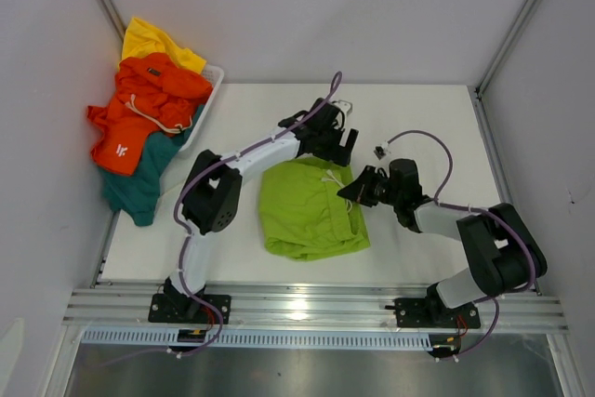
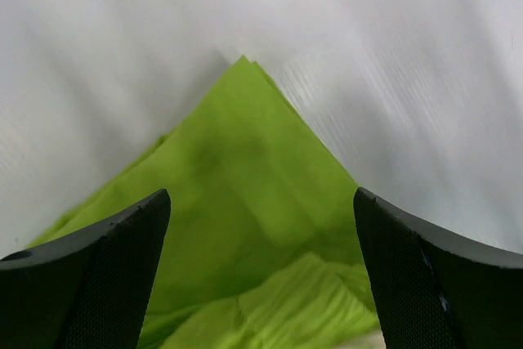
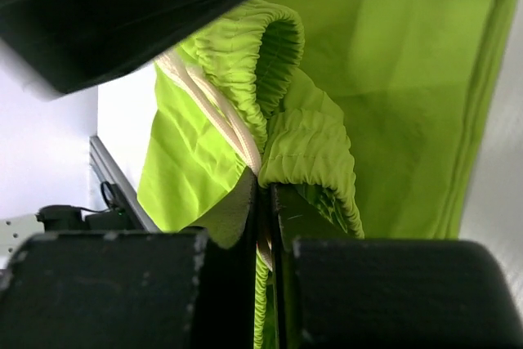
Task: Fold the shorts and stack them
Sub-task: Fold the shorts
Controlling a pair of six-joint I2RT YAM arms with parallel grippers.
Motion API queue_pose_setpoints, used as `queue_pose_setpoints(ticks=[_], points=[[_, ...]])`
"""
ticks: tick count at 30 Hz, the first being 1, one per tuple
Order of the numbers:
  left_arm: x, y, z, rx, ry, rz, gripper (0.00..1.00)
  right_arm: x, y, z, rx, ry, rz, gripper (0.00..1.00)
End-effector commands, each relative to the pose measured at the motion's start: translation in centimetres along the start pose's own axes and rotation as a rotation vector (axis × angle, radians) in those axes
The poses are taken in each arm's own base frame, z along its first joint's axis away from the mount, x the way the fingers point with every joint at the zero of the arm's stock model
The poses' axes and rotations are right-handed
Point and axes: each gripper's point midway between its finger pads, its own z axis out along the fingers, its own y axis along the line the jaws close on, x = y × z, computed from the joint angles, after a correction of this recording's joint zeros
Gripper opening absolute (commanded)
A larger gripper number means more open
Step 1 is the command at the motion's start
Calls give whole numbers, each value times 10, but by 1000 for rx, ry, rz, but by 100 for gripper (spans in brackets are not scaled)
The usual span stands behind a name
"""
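Lime green shorts (image 1: pixel 305 206) lie partly folded in the middle of the white table. My right gripper (image 1: pixel 353 191) is shut on their elastic waistband (image 3: pixel 282 132) and a strand of the white drawstring (image 3: pixel 214 112), at the right edge of the shorts. My left gripper (image 1: pixel 342 141) hangs open just past the far edge of the shorts; in the left wrist view a corner of the green cloth (image 2: pixel 245 194) shows between its wide-apart fingers (image 2: pixel 114 267), untouched. Yellow (image 1: pixel 153 42), orange (image 1: pixel 149 104) and teal (image 1: pixel 139 183) shorts are heaped at the far left.
A white mesh basket (image 1: pixel 212 81) sits under the heap at the back left corner. Aluminium frame rails (image 1: pixel 307 306) run along the near edge, and grey walls close in the table on three sides.
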Motion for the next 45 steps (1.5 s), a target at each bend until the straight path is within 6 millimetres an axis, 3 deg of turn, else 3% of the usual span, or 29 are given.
queue_pose_setpoints(ticks=[1, 4, 5, 7, 8, 12, 13, 17, 18, 23, 24, 32, 36, 37, 39, 40, 41, 44, 45], points=[[-16, 8, 5, 24, -6, 12, 94, -31, 31, 0, -44, -73, -161, 1], [-23, 14, 2, 33, -31, -27, 93, -43, 43, 1, -78, -77, -203, 1], [-15, 19, 2, 32, -18, -49, 93, -45, 48, 2, -99, -66, -215, 2], [-30, 15, -12, 53, -80, -59, 93, -47, 46, 8, -89, -42, -212, 1], [-21, 20, -13, 43, -68, -82, 93, -56, 53, 9, -113, -43, -226, 2], [-40, 24, -48, 32, -176, -128, 93, -64, 55, 18, -196, 6, -213, 2], [-51, 27, -65, 26, -226, -136, 94, -62, 52, 23, -199, 26, -206, 2], [-71, 39, -97, -17, -280, -164, 96, -66, 55, 25, -204, 36, -222, 2], [-84, 40, -105, -24, -304, -165, 96, -65, 57, 24, -218, 40, -231, 1], [-80, 63, -110, -120, -292, -228, 95, -68, 70, 17, -240, 31, -287, 2], [-87, 61, -125, -113, -331, -237, 95, -65, 68, 17, -225, 49, -302, 2], [-91, 53, -179, -90, -403, -274, 95, -89, 117, 18, -350, 117, -408, 3], [-87, 53, -188, -94, -407, -262, 95, -102, 106, 44, -378, 188, -359, 5], [-86, 51, -189, -88, -408, -255, 95, -95, 82, 64, -345, 232, -306, 6], [-80, 52, -185, -88, -392, -252, 95, -100, 62, 86, -294, 264, -274, 6], [-80, 51, -186, -81, -394, -250, 95, -88, 33, 105, -262, 310, -221, 7], [-76, 51, -184, -80, -388, -247, 95, -77, 17, 111, -221, 361, -156, 6], [-68, 52, -180, -94, -372, -237, 94, -75, 4, 122, -239, 343, -141, 5], [-68, 54, -181, -103, -376, -234, 95, -60, -7, 117, -206, 349, -102, 6]])
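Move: The right hand already grips the shorts' waistband, raised a few cm off the table. The shorts' far edge, past which the waistband is taken, lies some 8 cm ahead of this hand and 5 cm to its left. The shorts' middle is about 9 cm left and 4 cm back, and the drawstring ends are some 5 cm ahead and 5 cm left. From the open left hand the gripped waistband is about 11 cm back, level sideways and 3 cm lower. Keeping its pinch on the waistband, the right hand carries it about 14 cm forward and 7 cm left over the folded shorts. It climbs in two stages to some 11 cm up, then swings forward and down to about its starting height, turning some 25 degrees counter-clockwise. The left hand, still open, slides left close over the far corner, then rises away about 16 cm, ending 10 cm farther left. ##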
